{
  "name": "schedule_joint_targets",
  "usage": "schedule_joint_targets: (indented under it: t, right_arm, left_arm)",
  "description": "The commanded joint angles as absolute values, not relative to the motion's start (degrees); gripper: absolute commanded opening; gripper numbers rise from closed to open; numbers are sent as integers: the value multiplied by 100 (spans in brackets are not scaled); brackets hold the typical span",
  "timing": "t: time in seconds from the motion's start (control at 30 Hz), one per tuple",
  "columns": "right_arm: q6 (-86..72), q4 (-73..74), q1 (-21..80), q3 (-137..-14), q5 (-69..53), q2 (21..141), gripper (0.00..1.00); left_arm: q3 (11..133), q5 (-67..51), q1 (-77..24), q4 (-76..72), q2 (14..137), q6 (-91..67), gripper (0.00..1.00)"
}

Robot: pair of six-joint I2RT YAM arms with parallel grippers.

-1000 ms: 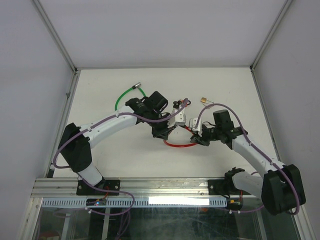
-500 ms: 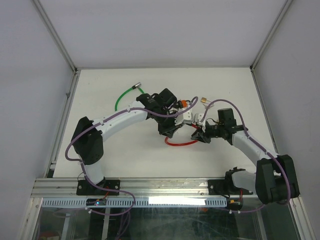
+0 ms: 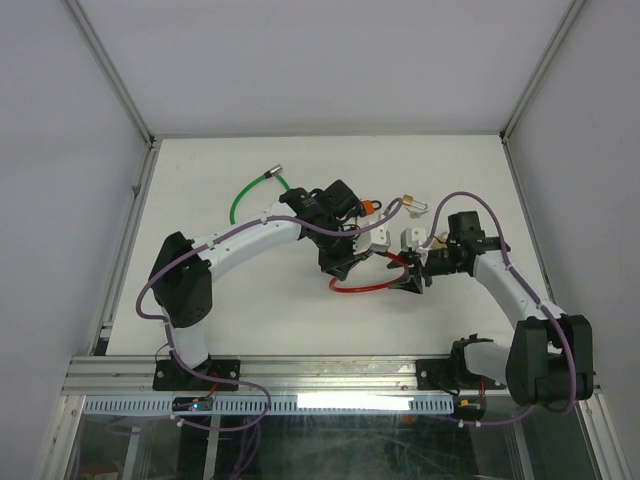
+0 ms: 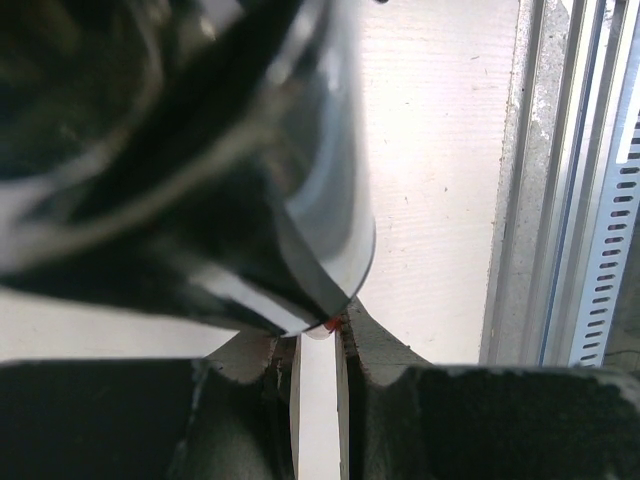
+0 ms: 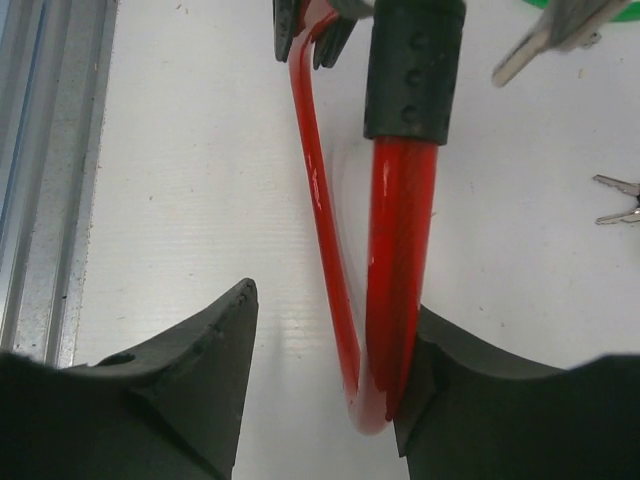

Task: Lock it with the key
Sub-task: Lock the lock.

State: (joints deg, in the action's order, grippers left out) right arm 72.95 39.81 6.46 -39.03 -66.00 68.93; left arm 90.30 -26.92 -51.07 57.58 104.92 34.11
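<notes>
A red cable lock (image 3: pixel 358 288) is held looped above the white table between the two arms. In the right wrist view its thick red cable (image 5: pixel 395 260) ends in a black sleeve (image 5: pixel 412 70). That cable stands between the wide-open fingers of my right gripper (image 5: pixel 330 310) and leans on the right finger. My left gripper (image 3: pixel 345 265) is shut on the thin part of the cable (image 5: pixel 312 180). Only a red speck shows at its tips (image 4: pixel 318 340). A silver key (image 5: pixel 555 35) hangs at the top right.
A green cable lock (image 3: pixel 255 190) lies at the back left. A small brass piece with a ring (image 3: pixel 412 203) rests behind the right gripper, and loose keys (image 5: pixel 618 200) lie on the table to its right. The aluminium frame rail (image 4: pixel 560 180) runs close by.
My right gripper has opened its jaws around the thick red cable. Both grippers have shifted right with the red loop.
</notes>
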Motion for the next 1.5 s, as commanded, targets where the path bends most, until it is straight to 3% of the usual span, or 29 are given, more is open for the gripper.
schedule_joint_targets:
  t: [0.0, 0.27, 0.5, 0.83, 1.2, 1.47]
  right_arm:
    - [8133, 5275, 486, -4556, -6939, 6596, 54]
    - [8973, 7362, -170, -5587, -6975, 6978, 55]
    - [7593, 8161, -470, -6775, -7651, 7519, 52]
    - [5152, 7659, -549, -7487, -8241, 7928, 53]
    - [2390, 5253, -283, -7002, -7564, 7466, 55]
    - [1721, 4744, 116, -6950, -7176, 7450, 54]
  left_arm:
    - [9185, -2471, -5168, 5596, 10617, 3489, 0]
    - [9168, -2461, -5168, 5607, 10606, 3549, 0]
    - [9166, -2500, -5168, 5607, 10643, 3597, 0]
    - [9141, -2587, -5172, 5606, 10600, 3702, 0]
    - [9151, -2714, -5177, 5518, 10591, 3842, 0]
    - [9108, -2742, -5177, 5470, 10517, 3884, 0]
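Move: The red lock's black-sleeved end, with the key in it, sits about 4 cm to the open right hand's left, 4 cm ahead and roughly 5 cm above; its red loop runs between those fingers. From the left hand, which pinches the lock, that end is some 11 cm to the right, 6 cm ahead and 5 cm above. On the table about 11 cm below the right hand, the orange padlock lies 15 cm ahead and 5 cm left, a brass padlock 16 cm ahead and 5 cm right. Upward, the right hand lifts some 14 cm clear of the red loop, edging about 3 cm to its right at first, then about 4 cm forward and finally back left. As it climbs the wrist rolls some 40 degrees, its top tipping forward, and swings clockwise, the fingers staying about half open and still pointing left over the lock. The left hand stays put and keeps its pinch. ##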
